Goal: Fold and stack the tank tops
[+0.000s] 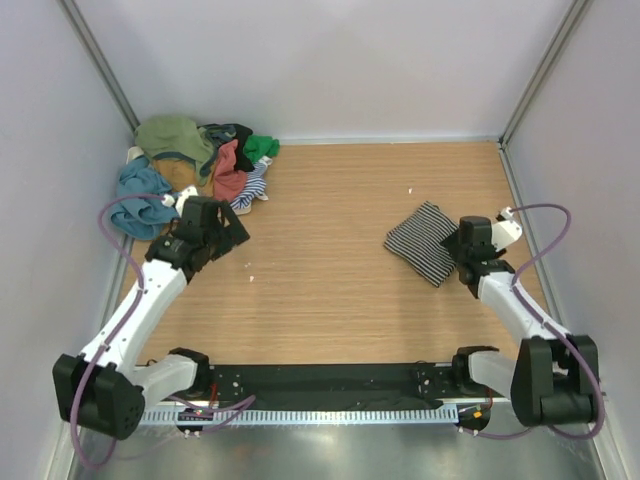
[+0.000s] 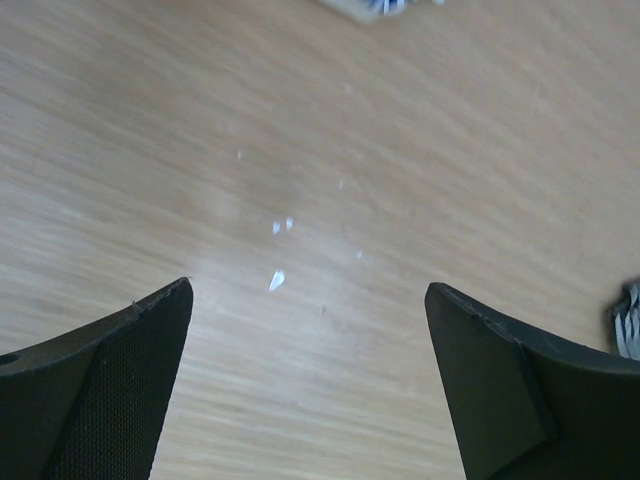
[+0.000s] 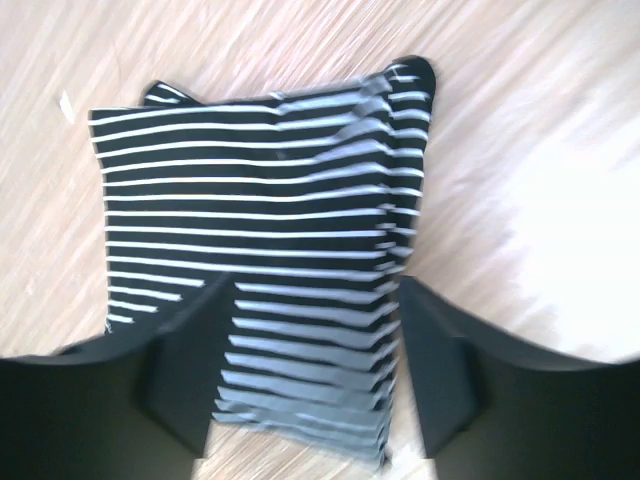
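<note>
A folded black-and-white striped tank top lies flat on the wooden table at the right. My right gripper hovers over its near right edge. In the right wrist view the striped top fills the middle, and my right gripper stands open, jaws apart astride its near end. The other tank tops are heaped in the far left corner: olive, teal-blue, coral and green. My left gripper is just in front of the heap, wide open over bare wood, holding nothing.
White walls close in the table at the back and both sides. Small white flecks lie on the wood under the left gripper. A striped cloth edge shows at the right border of the left wrist view.
</note>
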You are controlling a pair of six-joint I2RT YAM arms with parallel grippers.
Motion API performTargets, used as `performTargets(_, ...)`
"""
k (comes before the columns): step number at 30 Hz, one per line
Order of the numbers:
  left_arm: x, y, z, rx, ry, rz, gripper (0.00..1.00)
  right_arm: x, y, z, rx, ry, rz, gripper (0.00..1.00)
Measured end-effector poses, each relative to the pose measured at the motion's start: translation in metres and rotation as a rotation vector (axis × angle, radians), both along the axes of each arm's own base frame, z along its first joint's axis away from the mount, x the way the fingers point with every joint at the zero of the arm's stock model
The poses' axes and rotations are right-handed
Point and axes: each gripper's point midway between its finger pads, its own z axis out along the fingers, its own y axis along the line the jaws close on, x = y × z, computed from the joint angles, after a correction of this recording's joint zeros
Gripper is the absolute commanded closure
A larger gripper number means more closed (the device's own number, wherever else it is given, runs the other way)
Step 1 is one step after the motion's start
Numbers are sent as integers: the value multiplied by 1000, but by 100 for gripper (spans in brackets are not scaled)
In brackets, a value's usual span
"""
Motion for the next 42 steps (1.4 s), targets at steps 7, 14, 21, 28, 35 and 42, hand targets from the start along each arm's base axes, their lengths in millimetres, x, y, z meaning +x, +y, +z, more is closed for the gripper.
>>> performTargets(7,78,66,55,-78,-78,290,1,-33,-34,44,-94,-132,-178,23)
performTargets(14,117,153,35,-141,-37,587,16,-43,-34,48,-88,-192,-171,25)
performTargets(21,154,176,-18,-153,69,651,23,-39,-22,26,-59,-127,-104,25)
performTargets(28,203,184,-57,-163,94,645,53,-33,-15,26,-38,-150,-68,26)
performTargets(35,231,177,-71,-211,109,568,100,-33,-12,23,-29,-153,-54,26)
performTargets(42,222,166,-43,-282,58,537,100,-30,-9,25,-21,-166,-41,27)
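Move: Up ahead and to the left of the open left hand, on the clothes pile, the blue tank top's middle lies about 18 cm forward, 24 cm left and 10 cm below. The tan one is some 24 cm forward and 15 cm left, the red one about 22 cm forward and 4 cm left, the green one 35 cm forward and 18 cm left. From the right hand, the folded striped tank top is roughly 5 cm forward, 10 cm left and 6 cm below. Swinging forward and left over the table towards the pile, the left hand arcs up, turns about 35 degrees counter-clockwise, then sinks onto the blue tank top some 23 cm farther out. There it shuts, pinching the edge beside the tan one, and starts lifting, about 3 cm. The right hand opens wide and backs off from the striped one, up and back a few centimetres, sinking partway again. ##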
